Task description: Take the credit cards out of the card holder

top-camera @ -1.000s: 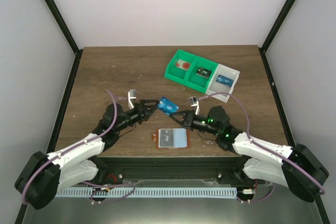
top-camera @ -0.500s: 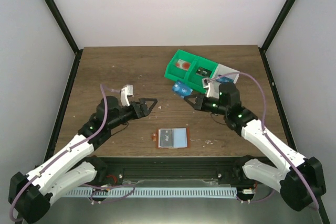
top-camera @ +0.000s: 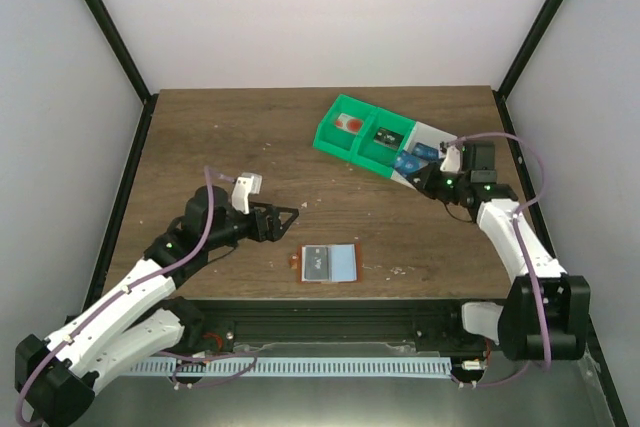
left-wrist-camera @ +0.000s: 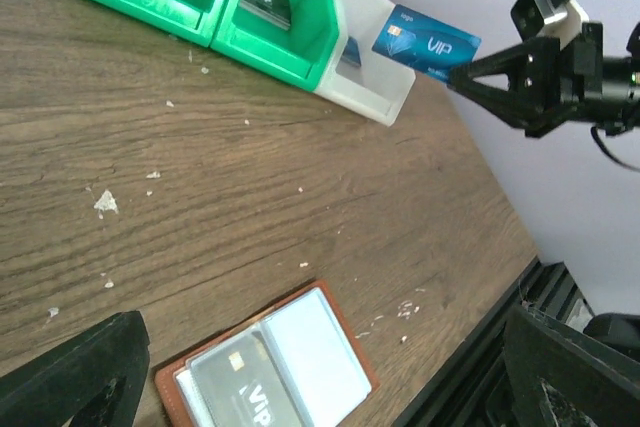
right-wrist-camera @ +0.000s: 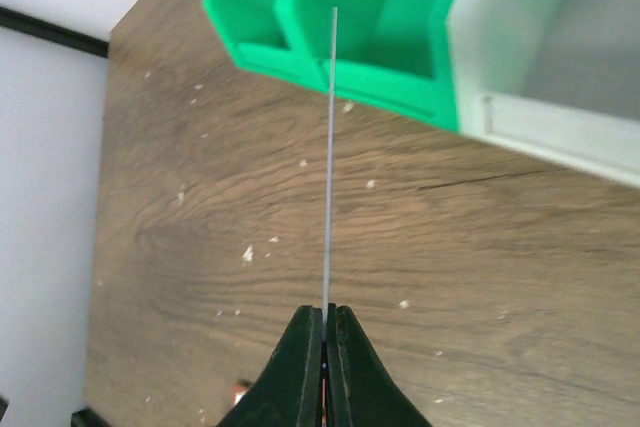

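Observation:
The card holder (top-camera: 327,263) lies open near the table's front edge, reddish-brown with pale inner panels. A grey card (left-wrist-camera: 243,390) shows in its left sleeve. My left gripper (top-camera: 290,217) hangs open and empty left of and slightly behind the holder; its fingers (left-wrist-camera: 85,362) frame the holder (left-wrist-camera: 300,347) in the left wrist view. My right gripper (top-camera: 422,176) is shut on a blue credit card (top-camera: 407,162), held above the tray's white compartment (left-wrist-camera: 375,87). In the right wrist view this card (right-wrist-camera: 330,147) appears edge-on between the shut fingertips (right-wrist-camera: 326,313).
The green-and-white tray (top-camera: 340,145) sits at the back right, with a card in each compartment: reddish (top-camera: 350,124), dark (top-camera: 386,135) and blue (top-camera: 429,153). Pale crumbs (left-wrist-camera: 104,203) dot the wood. Black frame posts and white walls surround the table.
My right arm has carried the blue card from above the holder back and right to the tray. My left gripper let go of it, opened wide and drew back left.

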{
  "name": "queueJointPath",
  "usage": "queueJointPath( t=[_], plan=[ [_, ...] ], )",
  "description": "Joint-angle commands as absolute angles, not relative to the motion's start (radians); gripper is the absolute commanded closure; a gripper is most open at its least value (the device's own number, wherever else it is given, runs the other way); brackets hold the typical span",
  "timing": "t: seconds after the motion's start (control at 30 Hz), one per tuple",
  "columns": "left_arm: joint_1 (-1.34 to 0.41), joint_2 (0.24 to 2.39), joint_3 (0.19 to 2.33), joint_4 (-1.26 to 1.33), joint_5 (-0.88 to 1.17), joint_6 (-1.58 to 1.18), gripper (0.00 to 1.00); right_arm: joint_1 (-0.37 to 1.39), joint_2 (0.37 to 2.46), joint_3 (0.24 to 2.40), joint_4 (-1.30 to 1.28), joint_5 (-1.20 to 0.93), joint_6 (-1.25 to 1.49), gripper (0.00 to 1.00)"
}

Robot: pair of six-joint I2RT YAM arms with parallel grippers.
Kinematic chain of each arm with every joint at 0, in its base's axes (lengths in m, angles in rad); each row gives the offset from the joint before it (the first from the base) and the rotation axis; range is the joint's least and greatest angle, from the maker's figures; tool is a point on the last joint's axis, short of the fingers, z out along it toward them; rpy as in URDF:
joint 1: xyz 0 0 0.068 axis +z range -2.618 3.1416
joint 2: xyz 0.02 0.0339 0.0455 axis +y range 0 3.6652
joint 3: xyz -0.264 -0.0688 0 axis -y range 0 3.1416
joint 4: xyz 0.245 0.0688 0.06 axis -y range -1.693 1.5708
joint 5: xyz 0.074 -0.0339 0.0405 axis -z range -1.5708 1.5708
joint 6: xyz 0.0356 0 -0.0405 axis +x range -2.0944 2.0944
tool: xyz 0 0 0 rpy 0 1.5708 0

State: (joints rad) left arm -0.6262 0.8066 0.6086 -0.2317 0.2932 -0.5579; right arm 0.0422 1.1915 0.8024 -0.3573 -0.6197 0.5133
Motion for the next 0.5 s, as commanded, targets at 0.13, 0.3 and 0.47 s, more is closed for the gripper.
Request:
queueJointPath(
  t=[0.13,0.3,0.47],
  plan=[
    [-0.623,0.802,0.607,-0.264,0.374,-0.481,0.02,-0.062,1.336,1.013,-0.506,-0.531,0.386,0.99],
    [-0.623,0.82,0.609,-0.257,0.395,-0.462,0.02,-0.123,1.421,1.08,-0.534,-0.547,0.37,1.0],
    [-0.622,0.828,0.606,-0.245,0.41,-0.458,0.02,-0.131,1.515,1.131,-0.573,-0.525,0.371,0.99]
  ],
)
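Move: The right hand holds a blue VIP card some 15 cm above the table; the middle of the tray's white compartment lies about 14 cm ahead of this hand, 9 cm to its right and 13 cm below. Another blue card inside it is about 15 cm ahead, 10 cm right, and the middle green compartment about 20 cm ahead, 2 cm left. From the empty left hand, the white compartment is roughly 25 cm ahead, 36 cm right and 19 cm lower. Still pinching the blue VIP card on edge between shut fingers, the right hand swings about 7 cm to the right and 6 cm forward towards the white compartment, staying nearly level until it starts to sink by about a centimetre at the end. The wrist turns clockwise and tips down a little, some 10 degrees in all, and the fingers keep their grip without opening. ##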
